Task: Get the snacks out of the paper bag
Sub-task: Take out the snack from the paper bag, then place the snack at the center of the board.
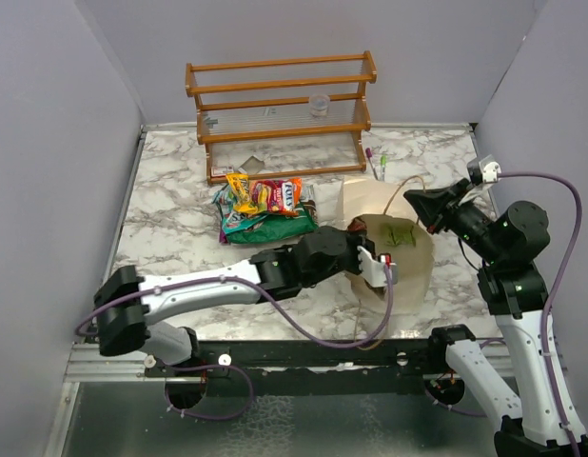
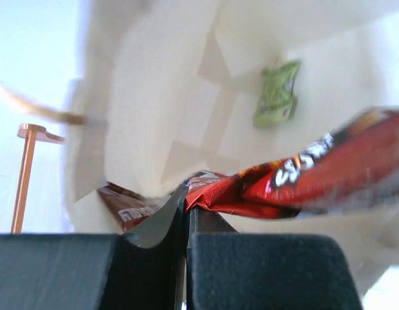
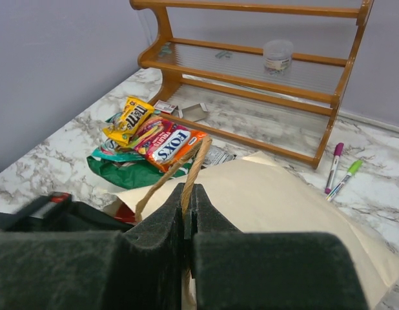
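The cream paper bag (image 1: 415, 276) lies on its side right of centre, its mouth facing the left arm. My left gripper (image 1: 382, 268) reaches into that mouth. In the left wrist view the left gripper (image 2: 186, 205) is shut on the edge of a red snack packet (image 2: 303, 182). A light green packet (image 2: 277, 97) lies deeper in the bag and a brown packet (image 2: 125, 210) sits at the lower left. My right gripper (image 3: 188, 192) is shut on the bag's tan loop handle (image 3: 197, 160), above the bag (image 3: 283, 206). Several snacks (image 1: 264, 209) are piled on the table left of the bag.
A wooden slatted rack (image 1: 280, 105) stands at the back with a small clear cup (image 1: 319, 103) on it. Two pens (image 1: 377, 164) lie between the rack and the bag. Grey walls close in the marble table on the left, back and right.
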### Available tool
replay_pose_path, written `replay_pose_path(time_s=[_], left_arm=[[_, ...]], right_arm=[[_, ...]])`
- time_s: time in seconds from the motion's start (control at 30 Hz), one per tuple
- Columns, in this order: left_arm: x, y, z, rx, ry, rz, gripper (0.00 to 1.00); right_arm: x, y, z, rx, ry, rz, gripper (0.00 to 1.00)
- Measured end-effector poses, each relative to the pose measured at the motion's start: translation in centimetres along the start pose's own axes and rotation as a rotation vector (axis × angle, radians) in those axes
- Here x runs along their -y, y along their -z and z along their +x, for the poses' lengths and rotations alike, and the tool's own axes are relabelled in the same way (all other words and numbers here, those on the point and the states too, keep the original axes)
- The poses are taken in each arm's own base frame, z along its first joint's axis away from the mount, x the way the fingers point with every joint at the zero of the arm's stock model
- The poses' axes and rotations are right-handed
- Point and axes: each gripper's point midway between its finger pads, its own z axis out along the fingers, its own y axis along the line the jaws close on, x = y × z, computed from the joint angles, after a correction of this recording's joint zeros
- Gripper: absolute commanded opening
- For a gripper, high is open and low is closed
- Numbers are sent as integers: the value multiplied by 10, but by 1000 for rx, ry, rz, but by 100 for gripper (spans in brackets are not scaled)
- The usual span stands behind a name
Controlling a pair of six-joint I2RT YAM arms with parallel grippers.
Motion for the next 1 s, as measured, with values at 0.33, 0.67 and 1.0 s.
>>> replay_pose_path(time_s=[0.33, 0.67, 1.0], left_arm=[[-73, 124, -87, 367, 361, -22, 0], [-119, 198, -108, 502, 498, -82, 0], [-169, 190, -46, 196, 548, -419, 0]], right_arm=[[2, -2, 1, -6, -3, 3, 2], [5, -6, 7, -25, -15, 5, 2], [6, -8, 8, -30, -17, 7, 2]])
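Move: The left hand is at the paper bag's mouth, already pinching one end of the red snack bag. The snack pile where it is to go lies about 17 cm ahead, 22 cm to its left and 21 cm below. The paper bag's middle is some 9 cm to the right, 3 cm ahead and 10 cm below; the green packet inside sits about 10 cm right, 7 cm ahead, 15 cm down. From the right hand, the snack pile is roughly 18 cm ahead, 28 cm left and 31 cm below. Up and out of the paper bag's mouth, the left hand swiftly lifts the pinched red snack bag some 22 cm, drawing back 10 cm and sliding left towards the snack pile's side, its fingers tipping up to about level. High up, it swings forward again and turns counter-clockwise, still moving left. The right hand keeps hold of the paper bag's handle, sinking barely 1 cm. ##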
